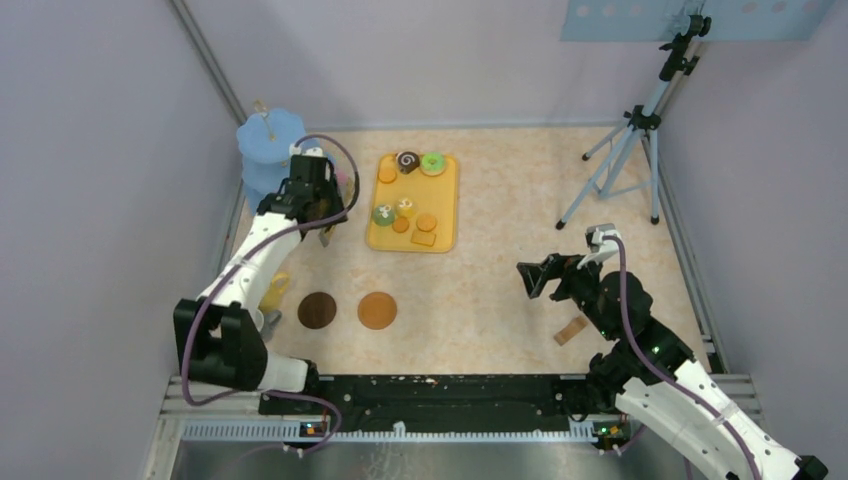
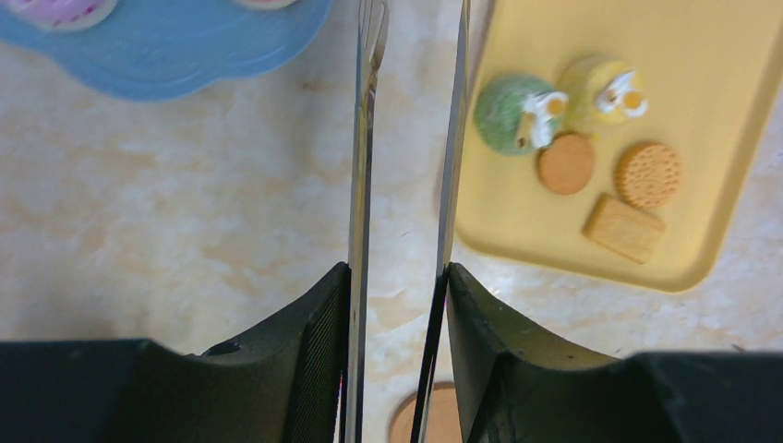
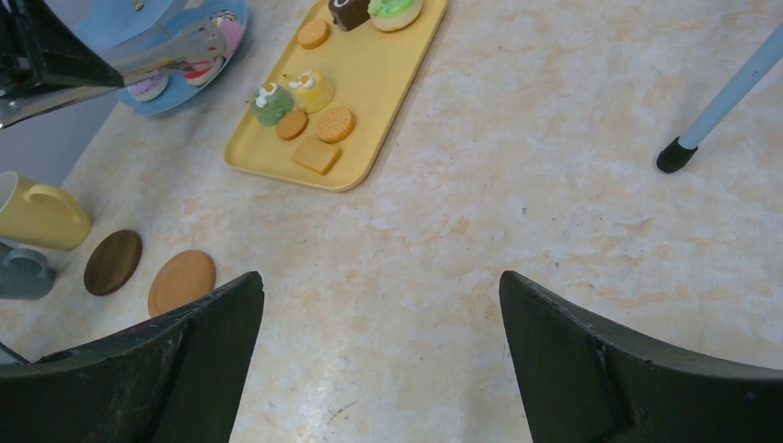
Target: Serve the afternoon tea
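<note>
My left gripper [image 1: 328, 222] [image 2: 397, 272] is shut on the long metal tongs [image 2: 362, 138], one finger pressed on each arm. The tong tips hold nothing and hang between the blue tiered stand [image 2: 185, 46] and the yellow tray [image 2: 702, 92]. The tray carries a green cake [image 2: 508, 115], a yellow cake [image 2: 600, 92], orange biscuits [image 2: 648, 174], a chocolate swirl cake [image 1: 407, 161] and a green doughnut [image 1: 433, 163]. Two brown coasters [image 1: 317, 310] [image 1: 377, 310] lie bare near the front left, beside the yellow mug [image 3: 37, 217] and the grey mug [image 3: 23, 274]. My right gripper [image 1: 530, 275] [image 3: 381, 286] hangs open above the table.
The blue stand [image 1: 270, 140] at the back left holds a few pink sweets [image 3: 148, 88]. A tripod [image 1: 625, 150] stands at the back right, three feet [image 3: 679, 154] on the table. A small wooden block [image 1: 570, 331] lies beside my right arm. Walls close in both sides.
</note>
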Robot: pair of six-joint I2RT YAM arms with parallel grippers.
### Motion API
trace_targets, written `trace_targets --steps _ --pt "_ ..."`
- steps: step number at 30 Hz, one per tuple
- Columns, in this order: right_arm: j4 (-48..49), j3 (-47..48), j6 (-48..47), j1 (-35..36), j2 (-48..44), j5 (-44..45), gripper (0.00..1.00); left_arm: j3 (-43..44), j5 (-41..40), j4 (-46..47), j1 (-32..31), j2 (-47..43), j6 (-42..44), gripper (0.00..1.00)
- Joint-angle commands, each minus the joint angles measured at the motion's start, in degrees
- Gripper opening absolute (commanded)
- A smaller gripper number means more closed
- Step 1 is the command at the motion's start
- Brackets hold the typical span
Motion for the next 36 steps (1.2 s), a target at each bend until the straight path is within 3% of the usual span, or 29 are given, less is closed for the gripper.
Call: trace_targets --steps 1,5,11,22,30,36 --pt "0.9 0.7 -0.4 -0.3 0.2 0.5 0.96 8.1 0.5 7.7 -2.4 7.1 -1.4 0.47" --pt "0.5 0.9 -0.1 -0.3 0.2 0.6 0.96 14.3 -3.3 7.0 -2.8 14.8 -1.9 0.45" --pt "0.2 0.9 0.1 -0.3 0.2 0.8 0.96 18.0 -8.1 4.2 -2.4 19.4 -2.7 0.42" --pt "0.8 0.9 -0.3 -0.3 1.7 1.0 0.96 8.6 -4.6 8.3 4.3 13.9 -1.7 0.43" --pt "0.5 0.9 -0.2 -0.3 1.5 0.8 0.96 10.5 4.2 6.8 3.3 11.4 -1.1 0.44" --pt "0.7 0.8 -0.2 -0.3 1.5 1.0 0.96 8.8 3.8 4.7 -1.8 5.4 1.7 0.5"
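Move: The left hand, holding the tongs, has the red doughnut on the cake stand's lowest plate about 7 cm ahead, 6 cm to its left and 12 cm below. The pink cake is some 9 cm ahead and 2 cm left, the purple doughnut about 3 cm ahead and 11 cm left, both as low. The green cake on the tray lies roughly 9 cm right, 1 cm ahead. From the idle right hand the red doughnut is about 20 cm ahead and 46 cm left. Forward first, about 8 cm with a slight swing right, the left hand carries the tongs out along the cake stand's right side; it then sweeps some 7 cm left while sinking, the wrist turning roughly 10 degrees counter-clockwise, to work the tongs against the sweets on the lowest plate. Finally it draws back to the right and rises about 4 cm, still gripping the tongs. ##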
